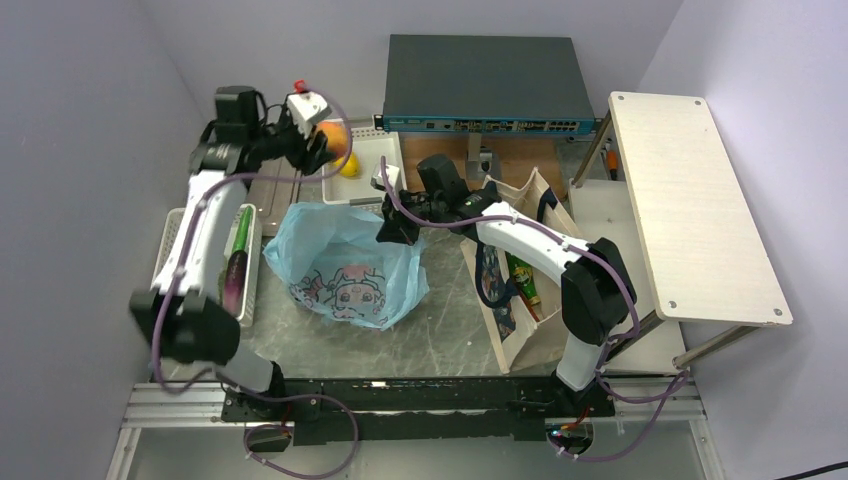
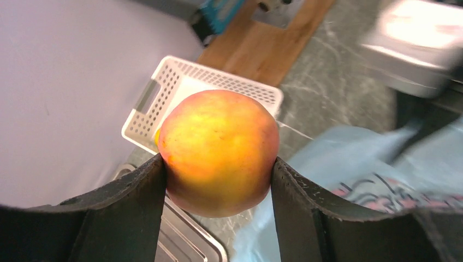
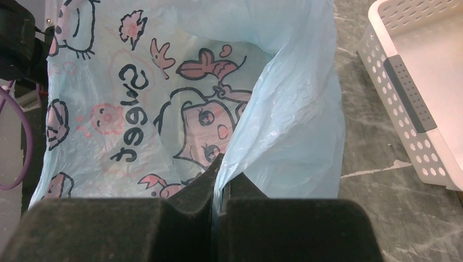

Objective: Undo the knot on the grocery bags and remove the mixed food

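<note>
My left gripper (image 1: 328, 148) is raised at the back left, shut on a round orange fruit (image 1: 337, 137). In the left wrist view the fruit (image 2: 218, 147) fills the gap between both fingers (image 2: 131, 213). It hangs above the back left corner of a white basket (image 2: 180, 82). The light-blue grocery bag (image 1: 345, 265) with cartoon prints lies mid-table with its mouth open. My right gripper (image 1: 398, 232) is shut on the bag's upper right edge; thin plastic (image 3: 284, 131) runs between the pinched jaws (image 3: 221, 169). The knot is out of view.
The white basket (image 1: 372, 178) holds a yellow fruit (image 1: 349, 166). A tray (image 1: 170, 240) at the left carries a green cucumber (image 1: 243, 228) and a purple aubergine (image 1: 234, 282). A beige tote (image 1: 520, 330) stands right of the bag. Behind is a network switch (image 1: 487, 85), and at the right a white board (image 1: 690, 200).
</note>
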`<state>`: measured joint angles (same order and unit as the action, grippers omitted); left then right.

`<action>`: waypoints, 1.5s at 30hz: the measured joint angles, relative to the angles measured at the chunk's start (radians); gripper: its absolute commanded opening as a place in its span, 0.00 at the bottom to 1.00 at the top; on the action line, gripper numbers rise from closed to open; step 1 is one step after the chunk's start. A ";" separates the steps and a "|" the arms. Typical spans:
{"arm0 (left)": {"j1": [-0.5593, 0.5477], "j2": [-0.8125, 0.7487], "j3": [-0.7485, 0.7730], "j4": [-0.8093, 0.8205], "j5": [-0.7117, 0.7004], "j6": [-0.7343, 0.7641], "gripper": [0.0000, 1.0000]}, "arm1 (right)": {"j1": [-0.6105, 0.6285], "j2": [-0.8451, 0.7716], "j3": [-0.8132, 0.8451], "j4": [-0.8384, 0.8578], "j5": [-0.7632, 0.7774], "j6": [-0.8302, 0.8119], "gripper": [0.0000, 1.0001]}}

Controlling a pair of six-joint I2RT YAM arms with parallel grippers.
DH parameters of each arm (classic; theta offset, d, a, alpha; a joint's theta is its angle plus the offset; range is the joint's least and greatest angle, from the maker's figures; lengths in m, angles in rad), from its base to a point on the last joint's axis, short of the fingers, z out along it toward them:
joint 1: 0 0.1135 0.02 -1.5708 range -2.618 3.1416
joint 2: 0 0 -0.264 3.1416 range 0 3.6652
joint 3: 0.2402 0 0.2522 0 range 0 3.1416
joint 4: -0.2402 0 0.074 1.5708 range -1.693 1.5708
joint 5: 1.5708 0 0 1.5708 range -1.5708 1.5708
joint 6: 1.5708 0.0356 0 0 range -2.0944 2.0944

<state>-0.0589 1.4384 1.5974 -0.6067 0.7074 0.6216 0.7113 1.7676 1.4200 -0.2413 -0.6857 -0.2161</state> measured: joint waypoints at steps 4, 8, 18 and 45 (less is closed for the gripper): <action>0.000 0.297 0.141 0.069 -0.072 -0.071 0.15 | 0.000 0.000 0.000 0.000 0.006 -0.002 0.00; 0.002 0.533 0.228 0.101 -0.121 -0.118 0.16 | 0.000 -0.001 -0.005 -0.007 0.025 -0.025 0.00; -0.024 0.818 0.372 0.113 -0.156 -0.198 0.88 | 0.008 -0.002 -0.021 -0.060 0.035 -0.077 0.00; 0.305 -0.245 -0.146 -0.105 -0.090 -0.301 0.99 | 0.130 0.211 0.169 0.263 0.019 0.197 0.80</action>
<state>0.2459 1.1931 1.4509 -0.7113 0.6178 0.3206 0.8410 1.9781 1.5887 0.0216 -0.6662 -0.0189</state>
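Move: The peach is already in the left fingers; the far white basket it goes to has its middle about 21 cm ahead of the left hand, 3 cm right and 27 cm below. The papaya in it lies some 22 cm ahead and 1 cm left; the metal tray about 18 cm ahead, 21 cm left; the blue bag 8 cm back, 1 cm right. The right hand holds the bag's rim, the bag's middle 8 cm left, 1 cm ahead, 10 cm below. Down and forward, about 23 cm and 17 cm, the left hand carries the peach into the far white basket, tipping some 25 degrees further down, opens wide, then rises, swings left and draws back over the bag's left rim. Leftwards, after a slight dip, the right hand pulls the pinched rim about 10 cm, then opens its fingers around the rim. ##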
